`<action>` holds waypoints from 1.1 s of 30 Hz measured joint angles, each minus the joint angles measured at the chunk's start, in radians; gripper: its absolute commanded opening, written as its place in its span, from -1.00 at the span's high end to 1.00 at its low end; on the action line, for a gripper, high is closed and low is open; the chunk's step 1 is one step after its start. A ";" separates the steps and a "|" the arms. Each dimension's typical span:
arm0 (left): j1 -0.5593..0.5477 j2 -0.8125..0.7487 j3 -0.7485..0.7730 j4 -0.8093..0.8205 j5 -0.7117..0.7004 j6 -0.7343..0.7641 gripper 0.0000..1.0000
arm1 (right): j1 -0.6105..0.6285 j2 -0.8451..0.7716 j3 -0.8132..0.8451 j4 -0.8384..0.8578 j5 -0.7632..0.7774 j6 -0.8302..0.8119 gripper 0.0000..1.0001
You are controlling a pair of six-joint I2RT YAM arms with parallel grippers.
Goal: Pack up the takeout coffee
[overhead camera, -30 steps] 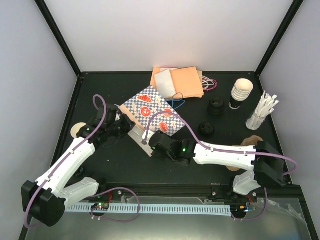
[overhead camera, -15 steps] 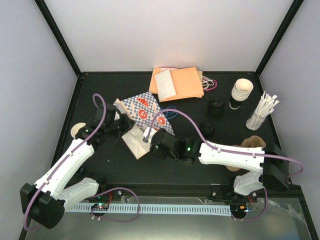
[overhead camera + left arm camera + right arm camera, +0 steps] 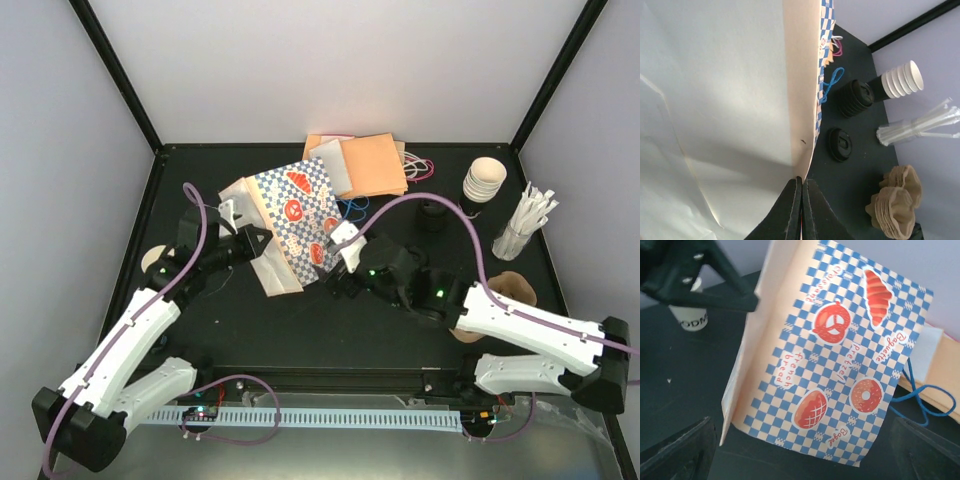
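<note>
The blue-checked paper bag [image 3: 295, 210] stands tilted at the table's middle. In the left wrist view its pale inner side [image 3: 715, 100] fills the left half of the picture. My left gripper [image 3: 258, 240] [image 3: 801, 184] is shut on the bag's edge. My right gripper [image 3: 332, 262] [image 3: 805, 455] stands open just in front of the bag's printed face [image 3: 840, 365], with nothing between its fingers. The takeout coffee cup [image 3: 152, 262] [image 3: 690, 315] stands at the left beside the left arm, partly hidden by it. A single black lid [image 3: 841, 144] lies on the table right of the bag.
A stack of black lids [image 3: 855, 97] and a tall stack of cream cups [image 3: 483, 180] stand at the back right, with a bundle of straws [image 3: 525, 225] beside them. Brown pulp carriers [image 3: 515, 288] lie at the right. Orange paper sheets [image 3: 365, 165] lie behind the bag.
The right gripper has opened, let go of the bag and drawn back to the right. The left gripper has raised the bag a little higher, shifting it toward the back.
</note>
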 measured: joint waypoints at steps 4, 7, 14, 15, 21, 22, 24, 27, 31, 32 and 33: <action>0.005 -0.006 0.000 0.042 0.065 0.027 0.97 | -0.110 -0.047 -0.006 0.001 -0.064 0.051 -0.95; 0.005 -0.006 -0.001 0.080 0.116 0.031 0.97 | -0.206 -0.064 -0.006 0.000 -0.141 0.102 -1.00; 0.005 0.004 -0.004 0.122 0.185 0.043 0.97 | -0.402 -0.051 0.043 -0.080 -0.328 0.226 -1.00; 0.005 0.007 -0.006 0.125 0.195 0.043 0.97 | -0.423 -0.051 0.049 -0.089 -0.352 0.239 -1.00; 0.006 0.035 -0.019 0.131 0.247 0.045 0.97 | -0.650 -0.062 0.044 -0.107 -0.555 0.336 -0.49; 0.006 0.040 -0.020 0.132 0.254 0.045 0.97 | -0.687 -0.064 0.035 -0.105 -0.592 0.350 -0.32; 0.006 0.046 -0.020 0.135 0.272 0.045 0.97 | -0.752 -0.069 0.008 -0.090 -0.666 0.385 -0.09; 0.010 0.048 -0.021 0.143 0.295 0.045 0.97 | -0.829 -0.069 -0.043 -0.079 -0.761 0.425 -0.04; 0.010 0.048 -0.021 0.150 0.311 0.045 0.97 | -0.888 -0.062 -0.082 -0.074 -0.824 0.459 0.05; 0.010 0.048 -0.021 0.150 0.313 0.045 0.97 | -0.898 -0.058 -0.084 -0.073 -0.835 0.466 0.06; 0.010 0.048 -0.021 0.150 0.315 0.045 0.97 | -0.903 -0.055 -0.085 -0.072 -0.843 0.472 0.07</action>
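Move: The blue handle on the patterned paper bag's right edge lies some 14 cm ahead of the empty right hand, 6 cm to its right and 12 cm lower. On the table, the loose black lid is about 9 cm ahead and 17 cm right of that hand, and the stacked black lids 20 cm ahead and 22 cm right. From the left hand, which pinches the bag's left side, the handle is roughly 9 cm ahead, 19 cm right. The bag, still pinched in the shut left fingers, is carried about 4 cm right, rising a little, and turned some 15 degrees clockwise. The free right hand sweeps right and forward, nearly 20 cm, towards the blue handle, rolling its left side up and tipping its fingers steeply down; it then sinks about 4 cm while its wide-open fingers close to half. ##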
